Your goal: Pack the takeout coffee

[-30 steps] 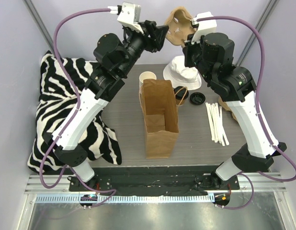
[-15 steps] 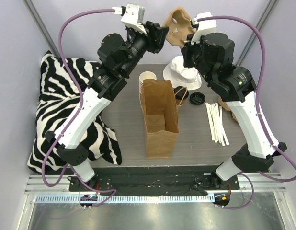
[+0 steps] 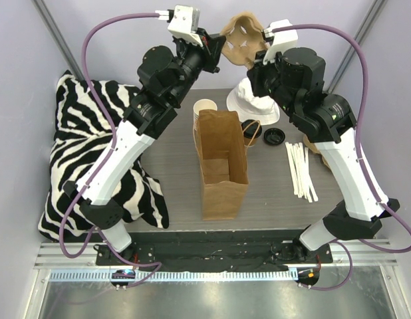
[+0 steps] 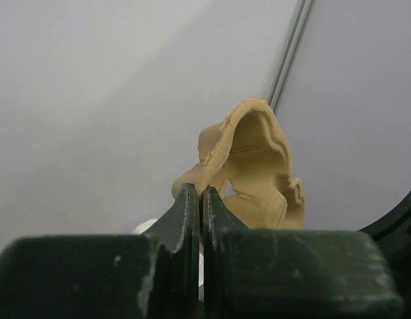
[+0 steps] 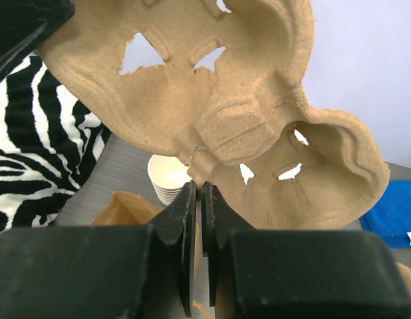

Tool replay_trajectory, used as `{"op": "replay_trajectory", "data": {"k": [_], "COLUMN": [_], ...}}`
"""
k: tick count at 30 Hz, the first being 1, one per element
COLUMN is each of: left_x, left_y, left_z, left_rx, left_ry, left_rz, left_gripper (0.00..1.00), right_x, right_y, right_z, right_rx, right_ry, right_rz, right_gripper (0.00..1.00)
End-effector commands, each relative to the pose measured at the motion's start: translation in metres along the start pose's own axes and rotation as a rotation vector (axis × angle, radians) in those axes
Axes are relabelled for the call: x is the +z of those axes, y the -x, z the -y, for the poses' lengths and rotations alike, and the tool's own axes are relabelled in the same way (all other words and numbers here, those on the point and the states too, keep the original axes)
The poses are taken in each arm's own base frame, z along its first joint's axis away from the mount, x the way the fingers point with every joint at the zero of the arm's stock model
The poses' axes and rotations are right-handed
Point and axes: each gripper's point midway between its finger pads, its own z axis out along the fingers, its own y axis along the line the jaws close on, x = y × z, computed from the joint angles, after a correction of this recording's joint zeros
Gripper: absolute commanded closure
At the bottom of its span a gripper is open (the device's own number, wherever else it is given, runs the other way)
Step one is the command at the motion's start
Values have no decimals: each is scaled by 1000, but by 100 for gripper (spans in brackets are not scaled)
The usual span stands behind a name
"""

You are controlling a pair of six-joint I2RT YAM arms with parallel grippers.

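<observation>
The takeout coffee (image 3: 251,129), a small cup with a black lid, stands on the table just right of the open brown paper bag (image 3: 222,159). Both grippers are high above the back of the table, at opposite sides of a tan moulded-pulp cup tray (image 3: 244,36). My left gripper (image 3: 222,50) (image 4: 201,190) is shut on one edge of the tray (image 4: 255,166). My right gripper (image 3: 259,58) (image 5: 199,186) pinches the tray's (image 5: 232,113) lower edge at its very tips, with only a thin slit between the jaws.
A stack of lidless cream cups (image 3: 205,106) (image 5: 167,178) stands behind the bag. A white hat (image 3: 253,100), a loose black lid (image 3: 274,136) and white sticks (image 3: 300,169) lie to the right. A zebra-print cloth (image 3: 92,146) covers the left, and a blue cloth (image 5: 395,216) lies far right.
My left gripper reached the tray's left edge and closed on it. The tray and the right gripper shifted slightly left, and the right jaws eased apart a little.
</observation>
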Motion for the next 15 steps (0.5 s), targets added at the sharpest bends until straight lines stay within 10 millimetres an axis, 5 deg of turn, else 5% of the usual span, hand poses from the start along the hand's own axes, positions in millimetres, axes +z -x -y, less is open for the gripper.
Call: {"op": "replay_trajectory", "data": {"k": [1,9,15], "left_x": [-2,-10,-30], "left_y": [15,33,41], "left_z": [-2,-11,-19], "left_rx": [-16,-10,20], "left_ry": [16,17,2], "left_rz": [41,66,50], "left_gripper": [100,100,100], "right_x": [-14,-26,-54], "right_y": [17,30,55], "right_z": [-6,-8,-9], "right_rx": [20,10,-30], "right_ry": [51,92,157], "right_rz": [57,93,167], "right_gripper": [86,36,22]}}
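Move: The cup carrier hangs between both hands. Its middle lies about 4 cm ahead of the left hand, 5 cm to its right and level in height; from the right hand it is roughly 4 cm ahead, 2 cm left and 6 cm above. The open paper bag stands some 18 cm back from the left hand, straight in line and about 45 cm below; from the right hand it is some 16 cm back, 8 cm left and 37 cm lower. Leftward and slightly forward, the left hand eases about 2 cm, still pinching the carrier's left edge between shut fingers. The right hand lets go of the carrier, its fingers spreading from nearly shut to about three-quarters open while it shifts roughly 1 cm left, then 1 cm back, turning some 5 degrees counter-clockwise. ##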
